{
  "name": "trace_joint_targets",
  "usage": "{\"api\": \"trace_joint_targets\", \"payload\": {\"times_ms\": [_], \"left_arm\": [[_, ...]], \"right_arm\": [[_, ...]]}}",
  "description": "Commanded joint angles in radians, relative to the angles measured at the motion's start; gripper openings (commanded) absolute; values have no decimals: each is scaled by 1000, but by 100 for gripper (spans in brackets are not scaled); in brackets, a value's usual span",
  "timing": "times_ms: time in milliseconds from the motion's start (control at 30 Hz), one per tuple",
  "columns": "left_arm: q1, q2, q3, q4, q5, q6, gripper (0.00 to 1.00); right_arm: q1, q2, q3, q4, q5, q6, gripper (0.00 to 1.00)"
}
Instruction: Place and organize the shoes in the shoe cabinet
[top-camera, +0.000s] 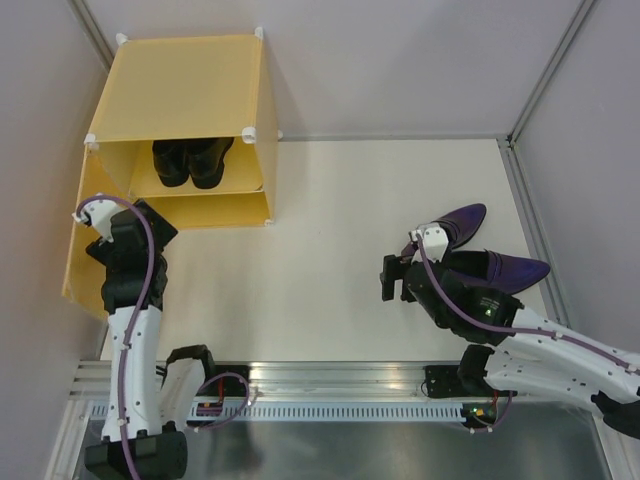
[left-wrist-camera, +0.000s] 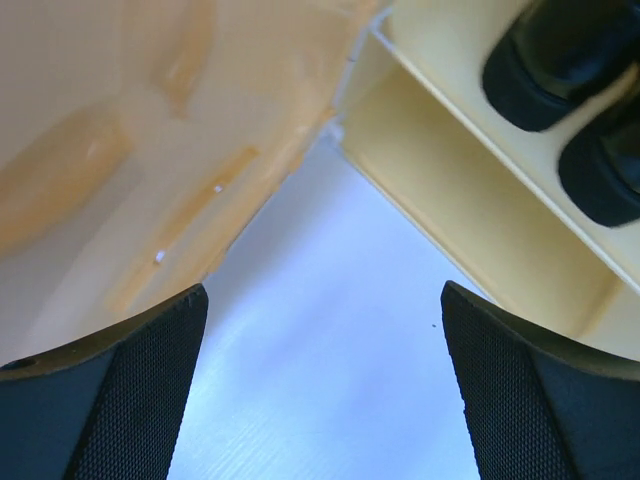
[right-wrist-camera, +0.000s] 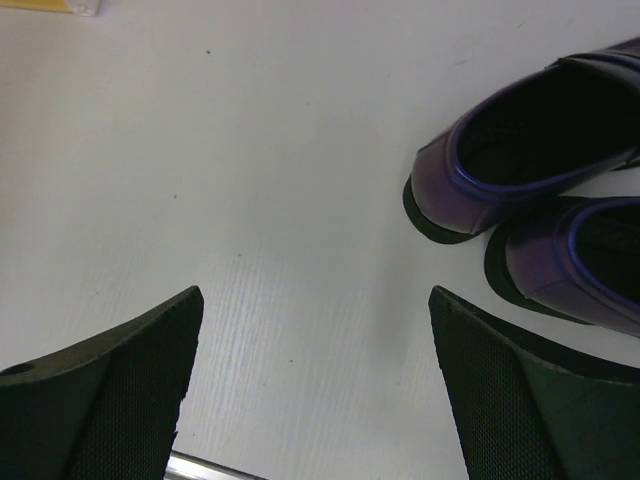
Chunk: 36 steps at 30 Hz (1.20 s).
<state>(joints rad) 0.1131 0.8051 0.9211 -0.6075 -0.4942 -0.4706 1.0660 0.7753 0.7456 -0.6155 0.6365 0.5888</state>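
Note:
The yellow-orange shoe cabinet (top-camera: 185, 75) stands at the far left with its door (top-camera: 78, 260) swung open. The black pair (top-camera: 190, 160) sits on its inner shelf; the heels show in the left wrist view (left-wrist-camera: 575, 75). The purple pair (top-camera: 480, 250) lies on the table at the right, its heels showing in the right wrist view (right-wrist-camera: 520, 165). My left gripper (top-camera: 92, 212) is open and empty between the door and the cabinet's front. My right gripper (top-camera: 392, 277) is open and empty, just left of the purple heels.
The white table (top-camera: 330, 270) ends at a metal rail (top-camera: 330, 378) along the near edge. Grey walls enclose the back and both sides. The cabinet's lower compartment (left-wrist-camera: 480, 200) holds nothing that shows.

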Motion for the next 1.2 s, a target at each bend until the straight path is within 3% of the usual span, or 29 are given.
{"api": "trace_joint_targets", "payload": {"times_ms": [0, 200, 367, 700, 1033, 1167], "left_arm": [[98, -46, -34, -97, 34, 18, 100], [115, -81, -97, -94, 40, 20, 100], [115, -102, -123, -61, 78, 30, 100], [115, -118, -131, -41, 68, 49, 100], [115, -119, -134, -41, 66, 50, 100], [115, -121, -134, -40, 54, 52, 100]], "right_arm": [[-87, 64, 60, -60, 46, 33, 97], [-383, 165, 92, -4, -106, -66, 92], [-550, 286, 124, 66, -223, -75, 87], [-883, 472, 152, 180, -252, -72, 79], [-971, 682, 186, 289, -276, -50, 77], [-994, 749, 176, 341, -302, -69, 71]]}}
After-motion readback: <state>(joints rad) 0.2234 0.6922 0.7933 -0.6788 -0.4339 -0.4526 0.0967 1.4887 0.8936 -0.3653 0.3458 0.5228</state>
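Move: Ahead and to the right of the right hand, the far purple shoe has its middle about 16 cm farther out, 14 cm to the right and some 15 cm lower. The near purple shoe lies beside it, about 10 cm farther right and 8 cm closer in, at the same height. From the left hand, idling by the cabinet's open door, the far purple shoe is roughly 75 cm to the right, 9 cm ahead and 20 cm below. Swinging right and forward about 23 cm while sinking 12 cm, the right hand turns some 40 degrees clockwise, tips down and partly narrows its wide-open fingers. It finishes mostly downward, straddling the far purple shoe's side, one finger entering the opening behind the tongue. The left hand backs off and lowers about 4 cm each, then holds still, open. ##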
